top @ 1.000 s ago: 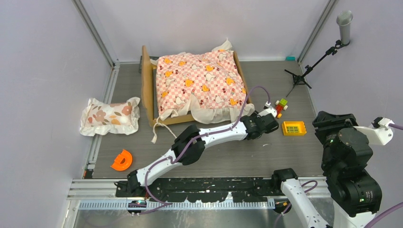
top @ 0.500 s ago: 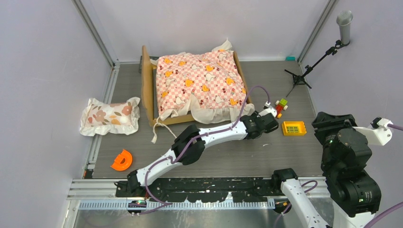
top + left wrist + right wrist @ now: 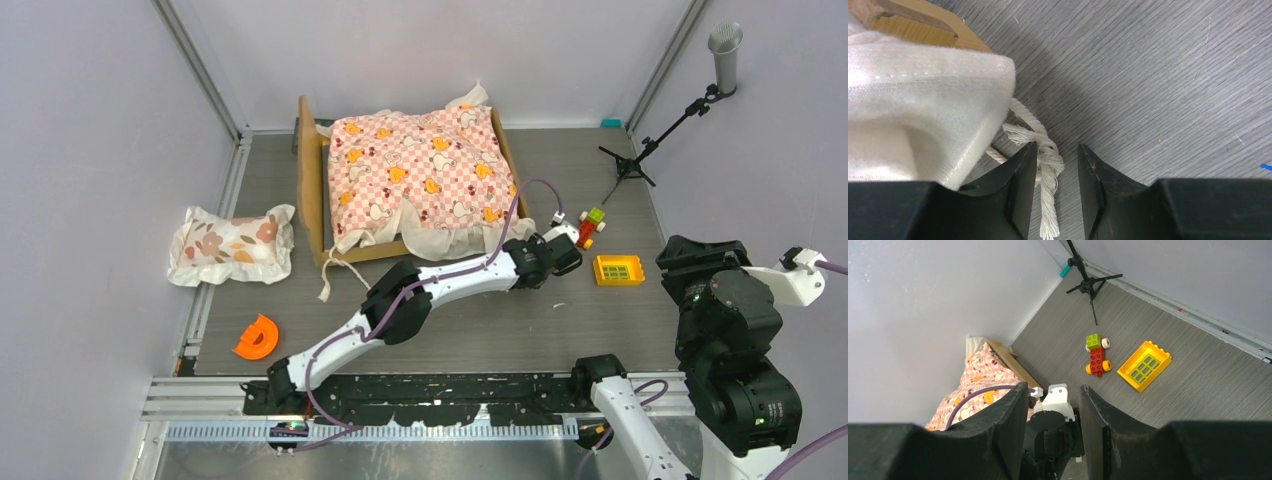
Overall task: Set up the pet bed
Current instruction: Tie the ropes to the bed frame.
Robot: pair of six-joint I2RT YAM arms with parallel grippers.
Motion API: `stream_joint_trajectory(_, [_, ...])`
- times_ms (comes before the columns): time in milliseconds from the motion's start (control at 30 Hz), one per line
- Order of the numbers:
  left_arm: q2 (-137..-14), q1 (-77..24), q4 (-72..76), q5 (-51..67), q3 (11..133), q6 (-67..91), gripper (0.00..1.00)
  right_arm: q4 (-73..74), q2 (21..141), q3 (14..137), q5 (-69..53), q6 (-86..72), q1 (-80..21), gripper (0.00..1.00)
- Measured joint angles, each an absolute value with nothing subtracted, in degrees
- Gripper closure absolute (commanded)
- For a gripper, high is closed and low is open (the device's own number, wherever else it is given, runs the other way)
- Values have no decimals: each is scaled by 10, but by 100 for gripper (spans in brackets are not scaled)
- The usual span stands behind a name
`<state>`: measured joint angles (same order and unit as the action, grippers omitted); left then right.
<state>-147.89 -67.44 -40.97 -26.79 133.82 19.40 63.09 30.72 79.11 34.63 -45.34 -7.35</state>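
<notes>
The pet bed (image 3: 310,180) stands at the back, its tan frame covered by a pink-checkered sheet (image 3: 420,170) with white ruffles. My left gripper (image 3: 535,250) hangs low over the floor at the bed's near right corner. In the left wrist view the gripper (image 3: 1057,146) is open. A frayed white cord (image 3: 1050,200) lies between the fingers against the left one, not pinched. The sheet's white ruffle (image 3: 923,115) and the wooden corner (image 3: 923,30) sit just left of the gripper. My right gripper (image 3: 1052,386) is open, held high and empty, looking down on the left wrist (image 3: 1053,425).
A floral pillow (image 3: 232,245) lies left of the bed, with an orange half-ring (image 3: 257,338) nearer me. A block toy car (image 3: 590,226) and a yellow plate (image 3: 618,269) lie right of the left gripper. A black tripod (image 3: 640,150) stands at the back right.
My left wrist has shifted slightly down at the bed's near right corner. The right arm has not moved.
</notes>
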Motion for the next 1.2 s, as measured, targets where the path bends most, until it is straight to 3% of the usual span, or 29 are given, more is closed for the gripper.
stream_joint_trajectory(600, [-1450,-641,-377,-176,1282,239,66,631,302,791,346,-453,-74,53])
stream_joint_trajectory(933, [-1406,-621,-334,-121,1200,241,95,631,292,791,347,-453,-74,53])
stream_joint_trajectory(1200, [-1364,-604,-279,-72,1121,239,100,630,284,783,347,-454,-74,53])
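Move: Just off the left fingertips, about 2 cm to their left, 1 cm ahead and 1 cm lower, lies the knotted rope end. From this hand the white cloth corner hangs some 5 cm ahead and 2 cm left, the bed frame's near right corner stands about 10 cm ahead and 1 cm right, and the toy car about 8 cm ahead and 13 cm right. From the raised right hand the rope is roughly 15 cm ahead, 18 cm left and 36 cm below. Easing about 2 cm to its left, just above the table, and sinking slightly, the left hand reaches the knotted rope beside the cloth corner; the wrist rolls and tips down by some 20 degrees in all. Late in this sideways move the half-open fingers shut fully and pinch the rope at the knot. ##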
